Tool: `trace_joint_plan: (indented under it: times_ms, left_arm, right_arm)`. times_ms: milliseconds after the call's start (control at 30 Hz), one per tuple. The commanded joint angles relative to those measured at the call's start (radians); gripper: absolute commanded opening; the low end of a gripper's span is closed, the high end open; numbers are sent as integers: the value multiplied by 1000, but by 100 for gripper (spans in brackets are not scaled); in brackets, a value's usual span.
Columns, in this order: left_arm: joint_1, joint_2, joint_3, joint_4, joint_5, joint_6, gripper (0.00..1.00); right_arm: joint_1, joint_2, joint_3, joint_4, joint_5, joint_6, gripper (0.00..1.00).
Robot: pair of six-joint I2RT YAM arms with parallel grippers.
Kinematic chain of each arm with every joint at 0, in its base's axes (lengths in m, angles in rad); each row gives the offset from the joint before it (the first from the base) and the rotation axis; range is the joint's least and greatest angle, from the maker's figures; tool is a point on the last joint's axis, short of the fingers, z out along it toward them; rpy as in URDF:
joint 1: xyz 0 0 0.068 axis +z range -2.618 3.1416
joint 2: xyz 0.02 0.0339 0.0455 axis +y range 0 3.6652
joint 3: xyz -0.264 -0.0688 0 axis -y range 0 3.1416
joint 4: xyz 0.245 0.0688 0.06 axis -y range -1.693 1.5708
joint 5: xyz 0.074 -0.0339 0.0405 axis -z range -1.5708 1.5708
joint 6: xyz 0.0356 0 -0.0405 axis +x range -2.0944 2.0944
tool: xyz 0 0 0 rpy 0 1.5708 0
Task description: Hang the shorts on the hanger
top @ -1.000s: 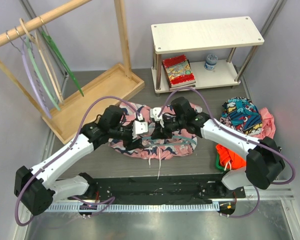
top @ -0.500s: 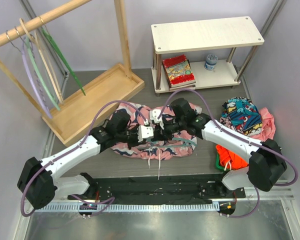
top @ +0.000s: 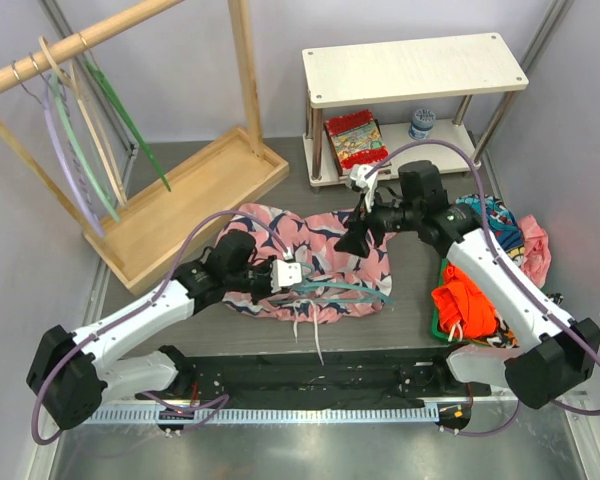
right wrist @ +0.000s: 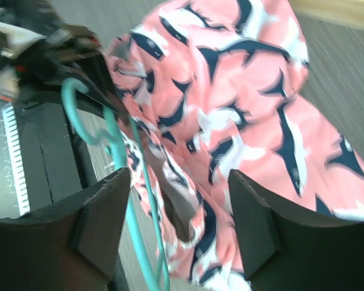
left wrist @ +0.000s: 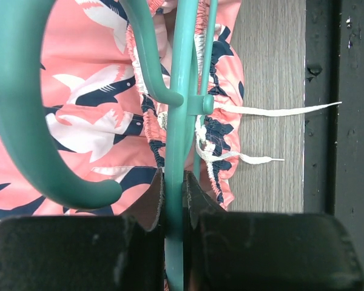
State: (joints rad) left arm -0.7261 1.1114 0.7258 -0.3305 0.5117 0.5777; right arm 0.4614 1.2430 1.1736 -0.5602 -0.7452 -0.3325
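Observation:
The pink shorts [top: 280, 225] with navy and white bird shapes lie crumpled on the table's middle, white drawstring [top: 315, 330] trailing toward the near edge. The thin teal hanger [top: 352, 290] lies across their near side. My left gripper [top: 288, 272] is shut on the hanger's stem [left wrist: 175, 139] just below its hook, with the shorts [left wrist: 79, 121] beneath. My right gripper [top: 357, 235] is open and empty, raised over the shorts' right part; its view shows the shorts [right wrist: 242, 109] and the hanger [right wrist: 118, 157] between and below its spread fingers [right wrist: 103, 224].
A wooden rack [top: 70, 50] with several hangers stands at back left on a wooden base [top: 195, 185]. A low shelf [top: 410, 70] with a book [top: 355, 140] is at the back. A turquoise cloth [top: 485, 228] and orange-red garment [top: 463, 305] lie at right.
My right gripper has lifted and drawn back to the right, away from the shorts' middle. My left gripper has shifted slightly right and nearer with the hanger.

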Motion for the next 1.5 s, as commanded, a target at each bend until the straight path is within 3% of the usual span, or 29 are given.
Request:
trace_joint_plan:
  times_ms: [0, 233, 567, 800, 867, 900, 967, 1467]
  left_arm:
    - [-1, -42, 4, 1, 13, 33, 0]
    - [-1, -65, 7, -15, -4, 33, 0]
    - [-1, -87, 0, -18, -30, 14, 0]
    - [-2, -104, -3, -22, -68, -3, 0]
    - [-3, -113, -5, -22, -70, -7, 0]
    - [-3, -116, -6, -24, -71, -9, 0]
    - [-3, -128, -5, -34, -82, -13, 0]
    - [114, -232, -8, -211, -177, 39, 0]
  right_arm:
    - [-35, 59, 49, -220, 75, 30, 67]
    - [-52, 260, 57, -394, 135, -26, 49]
    - [-50, 371, -15, -339, 185, 46, 46]
    - [-50, 381, -37, -368, 129, 7, 44]
    - [-49, 384, -43, -365, 133, 4, 36]
    - [-50, 391, -43, -360, 141, 4, 16]
    - [-52, 394, -37, -359, 181, 10, 1]
    - [-239, 234, -84, -399, 363, -63, 1]
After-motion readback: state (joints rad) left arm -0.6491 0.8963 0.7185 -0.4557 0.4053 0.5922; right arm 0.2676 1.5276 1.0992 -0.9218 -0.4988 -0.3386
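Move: The right end of the shorts' waistband lies deep below the open right hand: about 17 cm down, 6 cm to its right and 3 cm back. The hanger's free right end stands some 12 cm to that hand's right, 8 cm back and 12 cm below it; the drawstring knot is about 9 cm to its left and 11 cm back, down on the shorts. From the left hand, still gripping the hanger, the waistband end lies some 16 cm right, 2 cm ahead and 5 cm lower. The waistband's right end is what the right hand drops onto, about 17 cm down and 6 cm right, tipping its fingers steeply down; it pinches the band's edge shut, then draws it some 5 cm to the right and slightly up, out past the hanger's end. The left hand keeps the hanger, easing up and, mostly late, pulling left against it. ##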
